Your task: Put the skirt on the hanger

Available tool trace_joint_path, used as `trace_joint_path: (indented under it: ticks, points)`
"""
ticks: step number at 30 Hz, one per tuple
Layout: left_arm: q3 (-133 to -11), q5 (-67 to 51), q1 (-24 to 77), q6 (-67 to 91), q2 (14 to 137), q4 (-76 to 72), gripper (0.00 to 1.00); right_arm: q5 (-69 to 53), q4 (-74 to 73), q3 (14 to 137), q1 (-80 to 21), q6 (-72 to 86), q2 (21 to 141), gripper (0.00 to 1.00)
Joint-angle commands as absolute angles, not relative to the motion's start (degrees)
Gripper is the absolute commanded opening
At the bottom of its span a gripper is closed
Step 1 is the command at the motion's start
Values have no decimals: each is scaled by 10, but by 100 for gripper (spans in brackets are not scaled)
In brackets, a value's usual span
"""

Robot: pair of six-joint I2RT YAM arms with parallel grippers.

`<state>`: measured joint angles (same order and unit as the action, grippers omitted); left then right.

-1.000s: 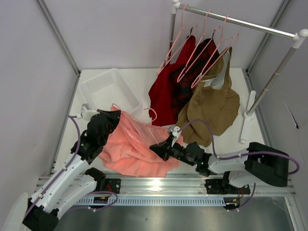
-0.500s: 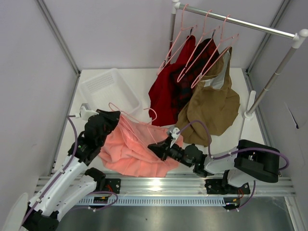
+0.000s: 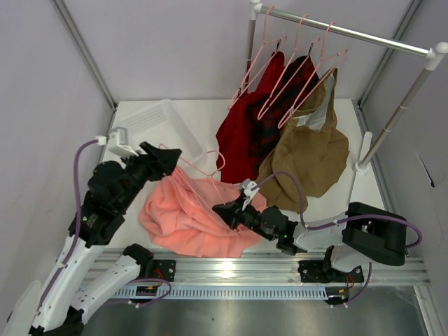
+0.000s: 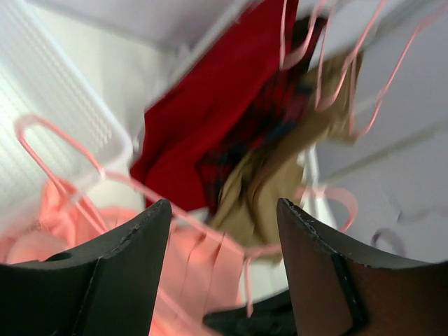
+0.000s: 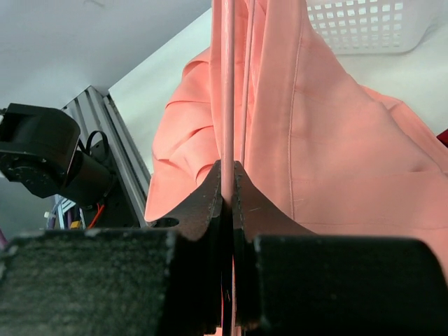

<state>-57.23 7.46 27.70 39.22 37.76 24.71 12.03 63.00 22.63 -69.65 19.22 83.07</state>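
The salmon-pink skirt (image 3: 185, 220) lies bunched on the table between the arms, draped partly over the thin pale-pink hanger (image 3: 203, 172). My right gripper (image 3: 225, 210) is shut on a thin bar of the hanger (image 5: 227, 105), with the skirt (image 5: 336, 161) hanging right beside it. My left gripper (image 3: 166, 157) is raised above the skirt's upper left edge, open and holding nothing. In the left wrist view the left gripper (image 4: 224, 210) frames the hanger (image 4: 42, 136) and the skirt (image 4: 199, 273) below it.
A white slotted basket (image 3: 157, 126) stands at the back left. The silver rail (image 3: 343, 31) at the back right carries a dark red garment (image 3: 241, 136), a tan-brown garment (image 3: 308, 154) and spare pink hangers (image 3: 294, 77). Its stand's foot (image 3: 360, 168) sits on the right.
My left gripper has opened and lifted up, away from the skirt's top edge. The skirt has sagged lower. My right gripper has shifted slightly left, still shut on the hanger.
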Motion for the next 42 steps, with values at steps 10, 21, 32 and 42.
trace_joint_path:
  ticks: [10,21,32,42]
  points:
    - [-447,114,478,298,367,194,70,177,588,284,-707,196,837,0]
    - [-411,173,526,301,427,96,68,183,577,297,-721,195,843,0]
    - [-369,220,555,323,465,0,49,189,574,303,-732,192,844,0]
    - [-333,261,562,333,466,-47,0,192,520,324,-732,207,848,0]
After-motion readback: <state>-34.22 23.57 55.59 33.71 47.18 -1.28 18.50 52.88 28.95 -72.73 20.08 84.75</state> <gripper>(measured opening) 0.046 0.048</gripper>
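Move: The hanger's neck, where its arms meet the hook stem, lies some 11 cm right of the open left gripper, about 1 cm nearer the base and 13 cm lower. The hook curls about 6 cm farther out than the neck and 4 cm right of it; the hanger's free left end is about 10 cm farther out and 14 cm left of it. The skirt's middle is 3 cm back from the neck and 12 cm below. From the right gripper, pinching the hanger, the neck is about 9 cm forward, 4 cm left, 6 cm up. Drop the open left gripper about 13 cm and carry it some 11 cm right to the hanger's neck, drawing back about 4 cm in the first plunge, then easing forward again. Swing it clockwise some 20 degrees, its left side rising, and at the end shut the fingers to pinch the wire at the neck. Keep the right gripper's hold on the hanger, almost in place. ##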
